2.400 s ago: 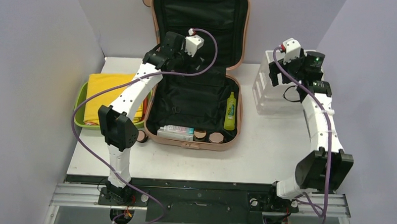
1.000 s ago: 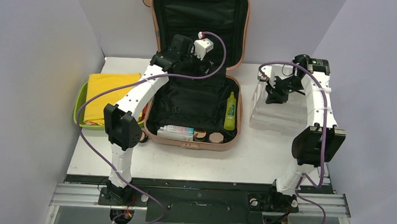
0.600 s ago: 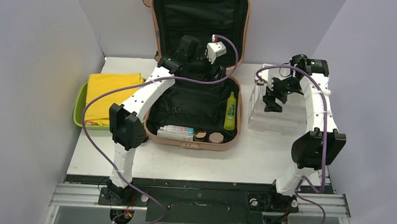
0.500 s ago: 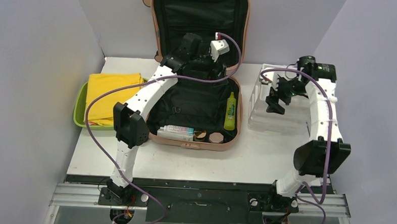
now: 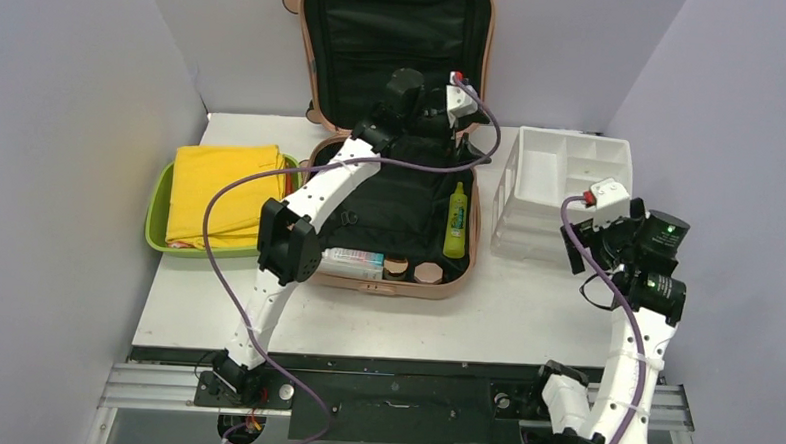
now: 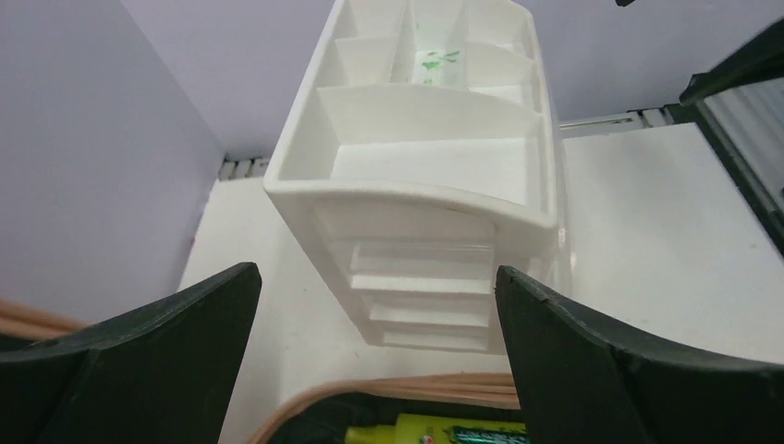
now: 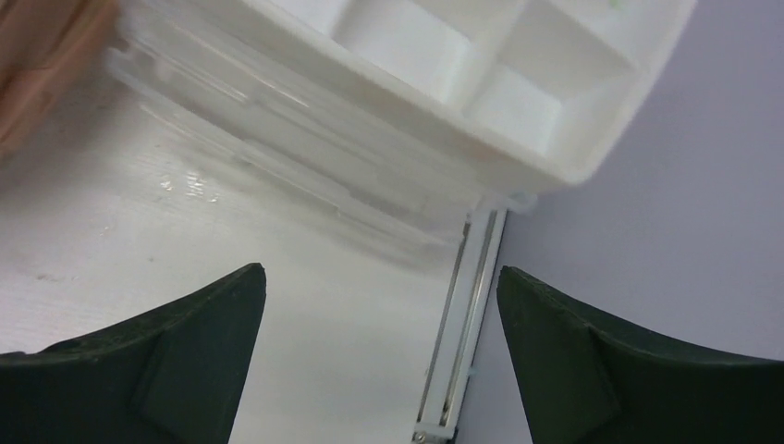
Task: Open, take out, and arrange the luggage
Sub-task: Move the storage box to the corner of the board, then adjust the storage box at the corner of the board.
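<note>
The salmon-pink luggage lies open on the table, its lid propped up at the back and its black lining showing. In the base lie a lime-yellow bottle, a flat tube and two round lids. My left gripper hovers open over the back right corner of the base and holds nothing. In the left wrist view it frames the luggage rim and the bottle's cap end. My right gripper is open and empty, just in front of the white organizer.
The white drawer organizer stands right of the luggage, and its corner shows in the right wrist view. A green tub with a folded yellow cloth sits to the left. Purple walls enclose the table.
My right gripper has opened and drawn back from the organizer's left side to the near right. My left arm has swung rightward across the luggage, still open.
</note>
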`<state>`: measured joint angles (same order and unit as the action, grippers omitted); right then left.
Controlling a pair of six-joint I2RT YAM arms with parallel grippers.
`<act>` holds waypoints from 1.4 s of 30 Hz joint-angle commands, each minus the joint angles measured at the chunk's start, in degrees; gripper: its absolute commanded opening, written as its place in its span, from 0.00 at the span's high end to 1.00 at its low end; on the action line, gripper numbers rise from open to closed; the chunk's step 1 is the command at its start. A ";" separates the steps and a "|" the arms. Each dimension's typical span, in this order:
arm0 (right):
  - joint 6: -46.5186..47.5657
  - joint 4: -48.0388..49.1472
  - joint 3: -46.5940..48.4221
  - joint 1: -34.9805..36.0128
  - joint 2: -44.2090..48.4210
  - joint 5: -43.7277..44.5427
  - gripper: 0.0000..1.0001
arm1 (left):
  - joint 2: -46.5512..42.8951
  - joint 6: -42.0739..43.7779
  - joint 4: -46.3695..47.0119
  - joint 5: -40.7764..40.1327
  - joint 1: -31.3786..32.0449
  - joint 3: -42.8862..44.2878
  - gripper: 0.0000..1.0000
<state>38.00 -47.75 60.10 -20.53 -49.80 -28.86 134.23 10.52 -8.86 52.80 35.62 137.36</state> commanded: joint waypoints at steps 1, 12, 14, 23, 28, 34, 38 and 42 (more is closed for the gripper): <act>-14.09 14.85 -5.48 -6.30 1.11 8.94 0.10 | 1.86 11.35 10.39 3.06 2.01 2.95 0.04; -24.34 25.88 -8.04 -13.36 -7.02 21.18 0.12 | 4.27 50.63 11.46 -1.43 4.71 -0.69 0.04; -24.95 27.04 -7.26 -13.24 -8.54 22.31 0.12 | 4.70 57.69 10.58 -3.32 5.33 -1.32 0.04; -25.39 32.12 -6.80 -12.10 -13.94 25.80 0.12 | 7.60 76.58 9.24 -5.50 6.43 -0.22 0.09; -25.20 35.55 -6.89 -9.63 -15.92 30.14 0.12 | 9.29 80.84 10.58 -6.50 7.82 0.54 0.18; -25.37 37.87 -5.20 -6.11 -19.65 33.76 0.12 | 12.45 82.85 9.88 -7.53 9.43 5.28 0.30; -25.48 39.81 -4.24 -4.66 -22.32 35.83 0.12 | 12.55 85.48 9.12 -7.63 9.87 5.13 0.34; -25.50 41.14 -1.94 -4.18 -25.37 36.95 0.12 | 11.60 86.74 8.95 -7.58 10.31 3.99 0.54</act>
<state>13.58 -10.46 54.46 -26.17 -72.73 6.76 146.89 93.93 -0.64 43.72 44.21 139.57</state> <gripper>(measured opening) 0.877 0.615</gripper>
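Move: The storage box's middle lies about 20 cm to the left hand's right, 6 cm back and 15 cm below; from the right hand it is some 12 cm ahead, 7 cm left and 10 cm below. The green bottle lies about 17 cm back from the left hand, 4 cm to its left, and the open suitcase's bottom half about 15 cm back and 20 cm left, both some 25 cm below. Left hand reaches right and down to the box, rolling 80°, part-closing; right swings 17 cm right, then forward. ##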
